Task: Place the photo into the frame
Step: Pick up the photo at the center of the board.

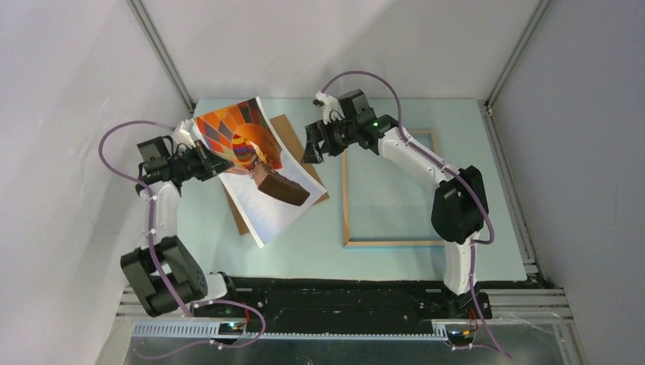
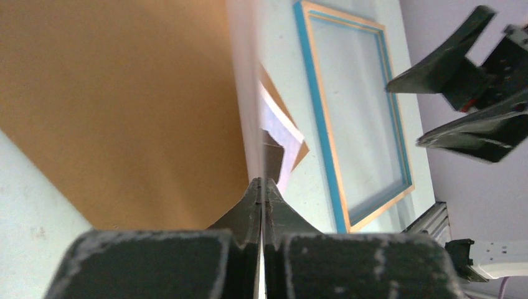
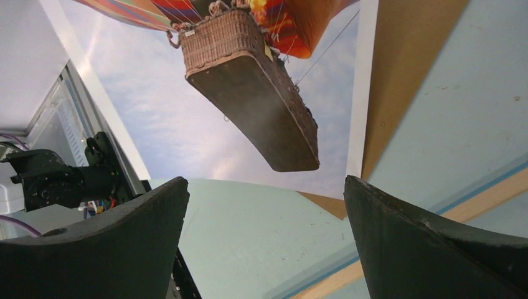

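The photo [image 1: 258, 171], a hot-air balloon print with a brown basket, is lifted and tilted above the table at centre left. My left gripper [image 1: 214, 164] is shut on its left edge; in the left wrist view the gripper [image 2: 262, 184] pinches the sheet [image 2: 246, 87] edge-on. The frame [image 1: 388, 190] lies flat to the right, light wood side up, with its blue edge showing in the left wrist view [image 2: 324, 124]. My right gripper [image 1: 313, 148] is open and empty, hovering between the photo and the frame's top left corner. The right wrist view shows the photo [image 3: 249, 93] ahead of its gripper [image 3: 268, 187].
A plain brown backing board [image 1: 293, 144] lies on the table under the lifted photo, also filling the left of the left wrist view [image 2: 124, 112]. The pale green table [image 1: 304, 251] ends at a black rail near the arm bases.
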### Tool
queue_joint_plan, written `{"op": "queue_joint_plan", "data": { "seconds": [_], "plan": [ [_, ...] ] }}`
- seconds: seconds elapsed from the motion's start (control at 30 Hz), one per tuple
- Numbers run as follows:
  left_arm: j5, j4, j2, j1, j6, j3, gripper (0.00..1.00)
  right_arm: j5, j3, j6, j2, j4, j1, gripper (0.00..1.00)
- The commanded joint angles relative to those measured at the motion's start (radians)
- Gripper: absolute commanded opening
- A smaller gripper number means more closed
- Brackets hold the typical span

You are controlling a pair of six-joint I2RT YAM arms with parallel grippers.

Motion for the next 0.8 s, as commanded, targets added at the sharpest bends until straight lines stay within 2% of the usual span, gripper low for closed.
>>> {"op": "queue_joint_plan", "data": {
  "seconds": [0.0, 0.2, 0.3, 0.43, 0.6, 0.77],
  "plan": [
    [-0.063, -0.009, -0.119, -0.051, -0.124, 0.073, 0.00, 0.043, 0.006, -0.050, -0.085, 0.012, 0.060, 1.00],
    [-0.238, -0.009, -0.212, -0.153, -0.342, 0.162, 0.00, 0.189, 0.027, -0.044, -0.161, -0.001, 0.140, 0.99],
    [-0.387, -0.030, -0.245, -0.201, -0.446, 0.207, 0.00, 0.243, 0.045, -0.047, -0.191, -0.026, 0.182, 0.99],
    [-0.583, -0.082, -0.271, -0.293, -0.520, 0.270, 0.00, 0.266, 0.120, -0.045, -0.206, -0.072, 0.218, 0.99],
    [-0.704, -0.140, -0.230, -0.420, -0.600, 0.354, 0.00, 0.304, 0.188, -0.064, -0.195, -0.131, 0.266, 0.97],
    [-0.788, -0.149, -0.201, -0.517, -0.642, 0.365, 0.00, 0.396, 0.217, -0.111, -0.178, -0.153, 0.312, 0.96]
  ]
}}
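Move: My left hand already pinches the photo by its left edge; the photo's middle lies about 8 cm to that hand's right, 3 cm farther out and 7 cm lower. From my open right hand that middle is some 13 cm to the left, about level fore and aft, and 8 cm below. The backing board lies under the photo, 13 cm left of my right hand and 16 cm down; the frame is at the same depth, about 25 cm to its right and 3 cm back. I keep my left fingers shut on the photo's edge and haul it up about 16 cm, drifting some 8 cm right and swinging the wrist roughly 20 degrees counter-clockwise. My right hand, fingers staying wide open, follows it up about 12 cm while coming back 8 cm and left 5 cm towards the photo's free side, its fingers tipping up nearly 20 degrees; I can't see that it touches yet. ##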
